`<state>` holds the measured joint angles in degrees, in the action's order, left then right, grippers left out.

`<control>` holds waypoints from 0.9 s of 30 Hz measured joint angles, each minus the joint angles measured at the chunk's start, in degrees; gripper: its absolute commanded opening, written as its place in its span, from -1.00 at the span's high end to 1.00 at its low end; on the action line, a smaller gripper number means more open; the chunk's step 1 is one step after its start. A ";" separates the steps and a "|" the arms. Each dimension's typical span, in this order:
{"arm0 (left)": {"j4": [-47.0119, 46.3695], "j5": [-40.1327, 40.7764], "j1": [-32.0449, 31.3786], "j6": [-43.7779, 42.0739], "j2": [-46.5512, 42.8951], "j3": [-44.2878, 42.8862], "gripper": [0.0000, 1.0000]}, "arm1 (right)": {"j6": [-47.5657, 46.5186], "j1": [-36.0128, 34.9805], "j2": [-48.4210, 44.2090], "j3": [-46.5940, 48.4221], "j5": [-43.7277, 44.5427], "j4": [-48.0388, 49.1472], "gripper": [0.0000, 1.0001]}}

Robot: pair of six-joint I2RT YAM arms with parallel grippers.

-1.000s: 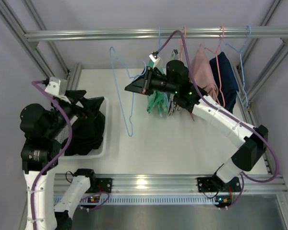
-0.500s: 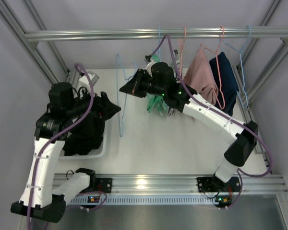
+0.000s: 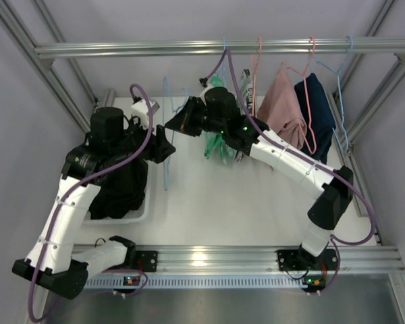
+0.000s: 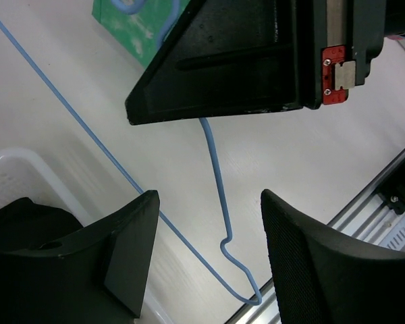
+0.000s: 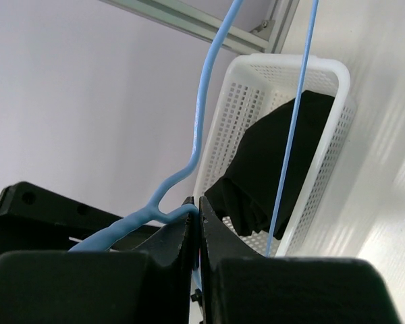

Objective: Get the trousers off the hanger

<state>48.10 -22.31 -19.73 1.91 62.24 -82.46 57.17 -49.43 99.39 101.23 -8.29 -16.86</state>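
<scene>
The black trousers [image 3: 121,185] lie heaped in the white basket [image 3: 146,202] at the left, off the hanger; the right wrist view shows them [image 5: 283,155] inside the basket [image 5: 283,74] too. My right gripper [image 3: 171,124] is shut on the bare blue wire hanger [image 3: 167,169], clamped just below its hook [image 5: 197,219]. My left gripper [image 3: 166,144] is open beside it. In the left wrist view the hanger's wire [image 4: 219,202] runs between the left gripper's [image 4: 209,197] spread fingers without touching either, and the right gripper's black body [image 4: 256,61] hangs just above.
An overhead rail [image 3: 223,47] carries more hangers with a green patterned garment [image 3: 219,145], a pink one [image 3: 285,101] and a navy one [image 3: 318,108]. Aluminium frame posts stand at both sides, and a rail runs along the near edge [image 3: 209,256].
My left arm has swung right from over the basket to the hanger, its jaws narrowing somewhat. The right arm has carried the hanger further left.
</scene>
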 measured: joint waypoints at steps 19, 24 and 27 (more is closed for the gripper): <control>-2.45 17.73 -8.50 -2.73 2.86 1.22 1.00 | 0.98 -0.35 1.55 1.97 1.73 -0.28 1.00; -3.17 18.36 -7.74 -0.17 1.73 2.43 1.00 | 1.60 -0.35 1.55 1.68 -0.02 0.55 -0.25; -3.34 18.32 -6.19 1.68 0.46 2.91 1.00 | 0.92 -0.33 1.46 0.74 -1.27 1.38 -0.72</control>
<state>44.75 -3.99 -25.91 3.60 62.70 -79.55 58.08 -49.76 100.86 101.97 -9.56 -15.49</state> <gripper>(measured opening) 0.032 0.788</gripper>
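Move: The trousers' blue hanger is pinched in my closed right fingers. Its wire passes between my open left fingers, centred about 2 cm ahead, 1 cm right and 2 cm down. The right gripper stands some 6 cm ahead, 2 cm right and 3 cm above my left hand; the green garment hangs about 15 cm ahead, 17 cm right and 8 cm lower. From my right hand that wire lies about 4 cm back, 1 cm left and 5 cm lower. I ease my left hand about 2 cm forward and 2 cm down onto the hanger wire beside my right gripper, rolling it some 10 degrees left side up, and shut the fingers on the wire. Only then do I open my right fingers wide and let go, that hand staying almost in place while the left turns slightly counter-clockwise and drifts about 1 cm left. ##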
